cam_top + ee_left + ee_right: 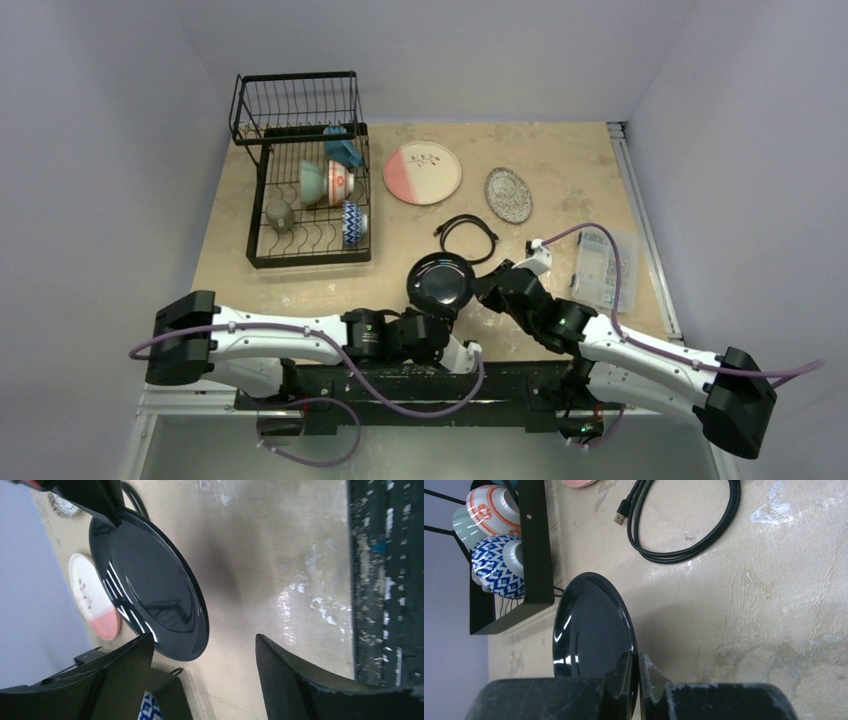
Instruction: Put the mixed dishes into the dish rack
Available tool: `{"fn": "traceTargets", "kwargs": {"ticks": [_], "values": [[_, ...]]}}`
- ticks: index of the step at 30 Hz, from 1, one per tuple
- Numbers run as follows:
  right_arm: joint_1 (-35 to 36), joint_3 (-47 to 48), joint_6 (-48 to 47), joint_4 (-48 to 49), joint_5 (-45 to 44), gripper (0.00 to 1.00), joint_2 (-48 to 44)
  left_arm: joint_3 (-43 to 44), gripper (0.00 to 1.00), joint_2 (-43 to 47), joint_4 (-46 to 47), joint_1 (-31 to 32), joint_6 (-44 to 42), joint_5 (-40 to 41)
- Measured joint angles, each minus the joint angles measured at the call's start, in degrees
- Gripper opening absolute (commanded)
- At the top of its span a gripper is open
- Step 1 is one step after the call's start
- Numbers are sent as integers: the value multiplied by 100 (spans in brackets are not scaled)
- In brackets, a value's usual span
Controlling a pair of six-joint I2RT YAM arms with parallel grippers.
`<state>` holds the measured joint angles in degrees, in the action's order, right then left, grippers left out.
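Observation:
My right gripper [638, 655] is shut on the rim of the black plate [591, 625], which it holds tilted on edge above the table. From above, the black plate [440, 283] hangs between both arms, the right gripper [478, 290] at its right side. My left gripper [204, 637] is open just below the plate's lower edge, nothing between its fingers. The dish rack [310, 260] at the far left holds a mint-green bowl [311, 180], a red-patterned bowl [340, 182], a blue-patterned bowl [352, 222], a grey cup [279, 215] and a blue-handled mug [343, 150].
The pink-and-white plate [422, 172] and the speckled plate [508, 194] lie flat right of the rack. A coiled black cable [467, 238] lies just beyond the black plate. A clear parts box [600, 265] sits by the right table edge.

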<state>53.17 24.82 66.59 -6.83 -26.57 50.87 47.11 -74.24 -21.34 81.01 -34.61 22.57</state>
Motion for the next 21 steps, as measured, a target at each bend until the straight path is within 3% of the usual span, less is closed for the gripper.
{"fn": "traceTargets", "kwargs": {"ticks": [6,14,17,21], "values": [[-26,0,74,-7,138,0,9,-4,69,-741,361,177,-404,1064],[-31,0,155,-9,219,0,-68,195,62,-1633,597,400,-538,1893],[-31,0,179,-9,221,0,-136,302,54,-1880,798,409,-608,2295],[-31,0,199,-9,229,0,-151,442,33,-2240,1071,409,-763,2785]]}}
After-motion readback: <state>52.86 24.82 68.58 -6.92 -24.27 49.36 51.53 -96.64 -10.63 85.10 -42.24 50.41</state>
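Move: The black plate, held tilted by the right hand, has its middle about 7 cm ahead of the left hand point, sideways level with it and roughly 2 cm lower. From the left hand, the black cable lies some 15 cm ahead, 6 cm right and 11 cm down; the blue-patterned bowl in the rack is about 19 cm ahead, 17 cm left and 8 cm down. The plate's middle lies about 6 cm left of the right hand, level with it fore and aft, and 2 cm lower. The left hand sinks about 3 cm while going forward, then pushes on forward and a little right to the black plate's near rim, some 4 cm forward in all, its fingers tipping upward by roughly 25 degrees. Its open fingers come to straddle that rim and close from wide to about half open, while the right hand keeps its shut pinch on the plate's right rim and holds it almost still in the air. ##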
